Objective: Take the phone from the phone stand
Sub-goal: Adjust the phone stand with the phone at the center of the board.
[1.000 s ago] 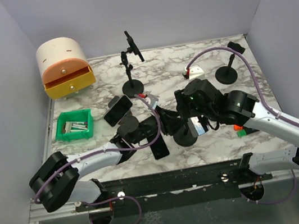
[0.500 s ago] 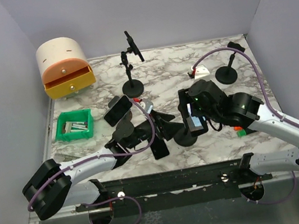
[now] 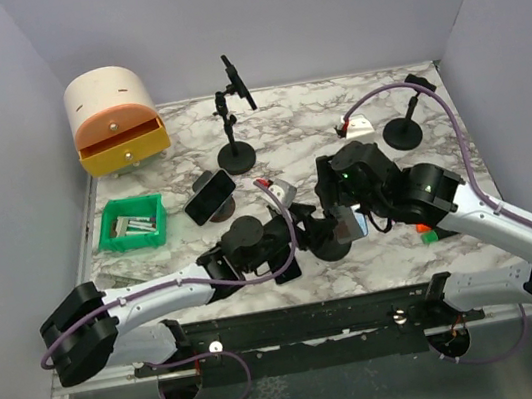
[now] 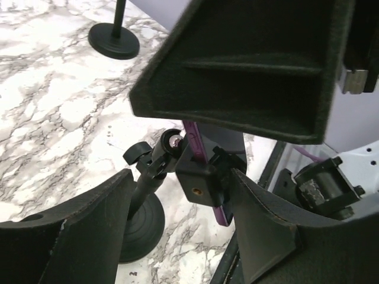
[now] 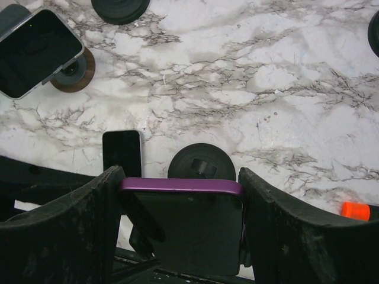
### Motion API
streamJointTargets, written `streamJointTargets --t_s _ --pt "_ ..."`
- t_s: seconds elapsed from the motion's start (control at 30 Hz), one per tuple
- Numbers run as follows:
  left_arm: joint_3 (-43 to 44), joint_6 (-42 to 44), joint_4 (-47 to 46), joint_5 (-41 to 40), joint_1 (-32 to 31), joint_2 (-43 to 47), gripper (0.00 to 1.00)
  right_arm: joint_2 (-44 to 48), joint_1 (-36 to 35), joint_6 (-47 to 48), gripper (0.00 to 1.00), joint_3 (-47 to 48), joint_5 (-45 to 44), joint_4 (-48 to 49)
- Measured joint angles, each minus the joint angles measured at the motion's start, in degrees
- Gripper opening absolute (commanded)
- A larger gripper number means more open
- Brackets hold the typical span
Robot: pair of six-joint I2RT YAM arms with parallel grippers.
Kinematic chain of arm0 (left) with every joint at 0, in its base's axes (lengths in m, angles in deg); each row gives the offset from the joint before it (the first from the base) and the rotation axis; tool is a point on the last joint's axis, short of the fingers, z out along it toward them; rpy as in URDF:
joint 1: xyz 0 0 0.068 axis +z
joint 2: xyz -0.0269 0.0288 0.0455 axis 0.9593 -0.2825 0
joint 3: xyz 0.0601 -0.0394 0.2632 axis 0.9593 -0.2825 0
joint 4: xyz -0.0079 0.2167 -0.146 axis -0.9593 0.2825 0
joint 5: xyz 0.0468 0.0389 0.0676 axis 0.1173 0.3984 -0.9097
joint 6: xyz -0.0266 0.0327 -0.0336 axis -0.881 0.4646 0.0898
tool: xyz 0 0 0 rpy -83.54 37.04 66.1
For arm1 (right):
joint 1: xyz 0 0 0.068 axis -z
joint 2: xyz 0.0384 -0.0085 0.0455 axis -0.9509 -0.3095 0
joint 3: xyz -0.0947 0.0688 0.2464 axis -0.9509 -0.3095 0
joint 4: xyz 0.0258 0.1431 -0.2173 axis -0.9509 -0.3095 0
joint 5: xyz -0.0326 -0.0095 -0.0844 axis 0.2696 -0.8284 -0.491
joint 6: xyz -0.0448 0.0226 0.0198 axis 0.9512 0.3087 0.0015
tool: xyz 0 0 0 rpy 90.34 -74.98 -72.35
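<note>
A purple-edged phone (image 5: 195, 225) stands in the clamp (image 4: 198, 190) of a black phone stand with a round base (image 5: 201, 161). My right gripper (image 5: 180, 219) is shut on the phone, one finger pressed on each side edge. In the top view that gripper (image 3: 346, 217) is over the stand base (image 3: 329, 243) near the table's front middle. My left gripper (image 4: 182, 180) is open, with its fingers on either side of the stand's neck (image 4: 153, 171) and clamp. The phone's purple edge (image 4: 195, 139) still runs through the clamp.
A black phone (image 3: 284, 263) lies flat by the left gripper. Another phone (image 3: 210, 195) rests on a round holder. Two more stands (image 3: 237, 153) (image 3: 403, 132) stand further back. A drawer unit (image 3: 116, 120) and a green bin (image 3: 131, 224) sit at the left. An orange piece (image 3: 423, 228) lies at the right.
My left gripper opened wider but hardly moved from its place at the stand's clamp. My right gripper kept its hold on the phone and barely shifted.
</note>
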State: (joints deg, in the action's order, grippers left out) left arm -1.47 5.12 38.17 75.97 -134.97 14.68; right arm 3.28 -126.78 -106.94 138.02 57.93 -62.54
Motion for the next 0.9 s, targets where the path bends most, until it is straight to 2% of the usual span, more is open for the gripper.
streamJointTargets --t_s 0.33,0.5,0.6,0.9 --pt "5.7 5.7 8.7 -22.7 -9.5 -0.6 0.44 -1.1 0.0 -1.7 0.00 0.5 -1.2 0.0" --pt "9.6 7.2 12.2 -31.3 -13.1 -2.6 0.23 -1.3 0.0 -2.1 0.00 0.8 -2.0 0.0" --pt "11.4 7.4 14.4 -34.8 -14.3 -3.3 0.01 -1.3 0.1 -2.6 0.00 0.8 -2.7 -0.1" --pt "12.7 6.5 16.5 -40.7 -15.3 -3.7 0.00 -1.3 0.1 -6.4 0.00 0.3 -4.9 0.9"
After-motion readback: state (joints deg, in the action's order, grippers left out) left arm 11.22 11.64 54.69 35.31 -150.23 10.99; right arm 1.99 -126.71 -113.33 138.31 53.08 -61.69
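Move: The left side jaw of the phone stand's holder is just off the open left fingertips, about 1 cm ahead and 2 cm to the right, at their height. The phone's middle is some 6 cm right of the left hand. The stand's base stands about 5 cm ahead and 4 cm right, some 19 cm below; the flat phone lies 2 cm ahead, 9 cm left and 20 cm below. From the right hand, that jaw lies about 3 cm back, 4 cm left and 4 cm lower. Swinging counter-clockwise by about 25 degrees, its left side rising some 10, the left hand rises only 1 to 1.5 cm with a slight forward shift, while its wide-open fingers close almost fully at the holder's left jaw and seem to pinch its edge. The right hand keeps its grip on the phone's two sides, easing about 1 cm forward and turning slightly clockwise. ##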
